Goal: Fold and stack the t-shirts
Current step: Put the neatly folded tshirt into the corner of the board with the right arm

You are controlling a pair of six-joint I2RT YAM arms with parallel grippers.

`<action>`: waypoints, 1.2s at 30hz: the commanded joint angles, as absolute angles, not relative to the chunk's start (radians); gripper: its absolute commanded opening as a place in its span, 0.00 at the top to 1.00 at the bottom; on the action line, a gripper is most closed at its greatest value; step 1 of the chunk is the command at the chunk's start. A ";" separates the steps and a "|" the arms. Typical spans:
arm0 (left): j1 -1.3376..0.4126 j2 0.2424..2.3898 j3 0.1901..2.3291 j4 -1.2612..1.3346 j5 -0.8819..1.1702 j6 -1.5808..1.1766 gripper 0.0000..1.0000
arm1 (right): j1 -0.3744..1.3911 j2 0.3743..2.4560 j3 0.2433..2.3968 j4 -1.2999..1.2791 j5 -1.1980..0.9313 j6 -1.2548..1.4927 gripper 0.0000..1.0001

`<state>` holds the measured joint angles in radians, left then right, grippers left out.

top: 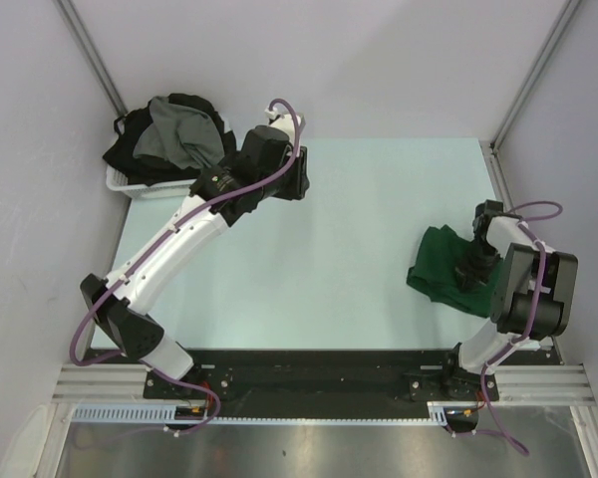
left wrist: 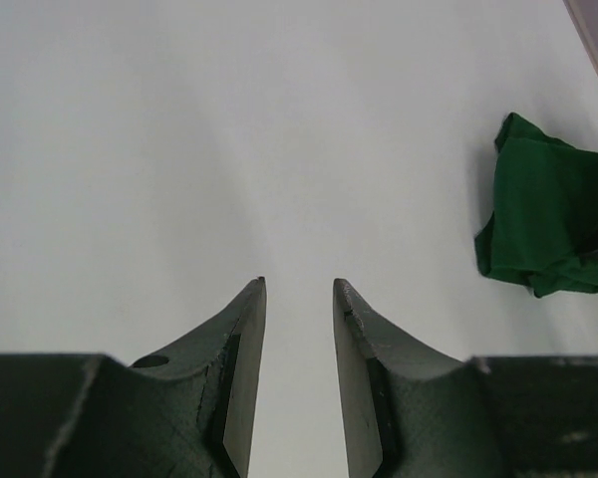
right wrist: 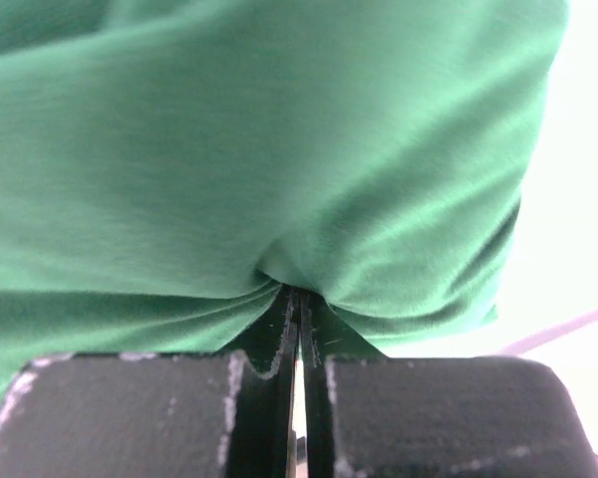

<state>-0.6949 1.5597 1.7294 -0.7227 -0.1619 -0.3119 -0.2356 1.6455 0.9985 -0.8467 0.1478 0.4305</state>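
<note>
A dark green t-shirt (top: 439, 261) lies folded on the right side of the table. My right gripper (top: 473, 269) points down into it and is shut on a pinch of its fabric; in the right wrist view the green t-shirt (right wrist: 279, 149) fills the frame above the closed right gripper (right wrist: 301, 291). A grey t-shirt (top: 179, 134) and black t-shirts (top: 140, 149) are heaped in the basket at the back left. My left gripper (top: 301, 174) hovers beside that heap, open and empty. The left wrist view shows the left gripper (left wrist: 299, 284) over bare table, with the green t-shirt (left wrist: 548, 219) far right.
The white plastic basket (top: 120, 181) stands at the table's back left corner against the wall. Pale walls and metal frame posts close in the table on the left, back and right. The pale table surface (top: 359, 229) lies between the two arms.
</note>
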 commanded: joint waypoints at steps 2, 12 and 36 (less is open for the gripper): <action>-0.689 1.532 1.744 -0.707 -0.158 -0.304 0.62 | -0.271 1.653 1.044 -0.834 0.334 0.388 1.00; -0.687 1.555 1.773 -0.706 -0.150 -0.305 0.62 | -0.336 1.677 1.124 -0.887 0.362 0.371 1.00; -0.684 1.608 1.805 -0.707 -0.127 -0.324 0.62 | -0.218 1.557 1.309 -1.026 0.201 0.400 1.00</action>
<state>-0.6907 1.6005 1.7565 -0.7200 -0.1455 -0.3134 -0.2394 1.5925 1.3064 -0.9764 0.2203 0.3740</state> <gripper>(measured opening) 0.383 0.007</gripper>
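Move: The folded green t-shirt lies under the right hand's closed fingertips, which are sunk into its cloth; its middle is some 2 cm ahead, 3 cm to the left and 1 cm below. The board's right edge runs about 12 cm to that hand's right, level with it, and the near right corner is some 16 cm right and 15 cm back. From the raised left hand the t-shirt is about 38 cm right, 7 cm back and 30 cm down. To the right, the right hand goes on dragging with shut fingers in the t-shirt's cloth, some 6 cm towards the board's right edge, easing upward a little as the fingertips tilt about 10 degrees to the right. It then turns upward and forward, coming free of the cloth and rising about 7 cm while drifting back left, tips swinging slightly forward. ##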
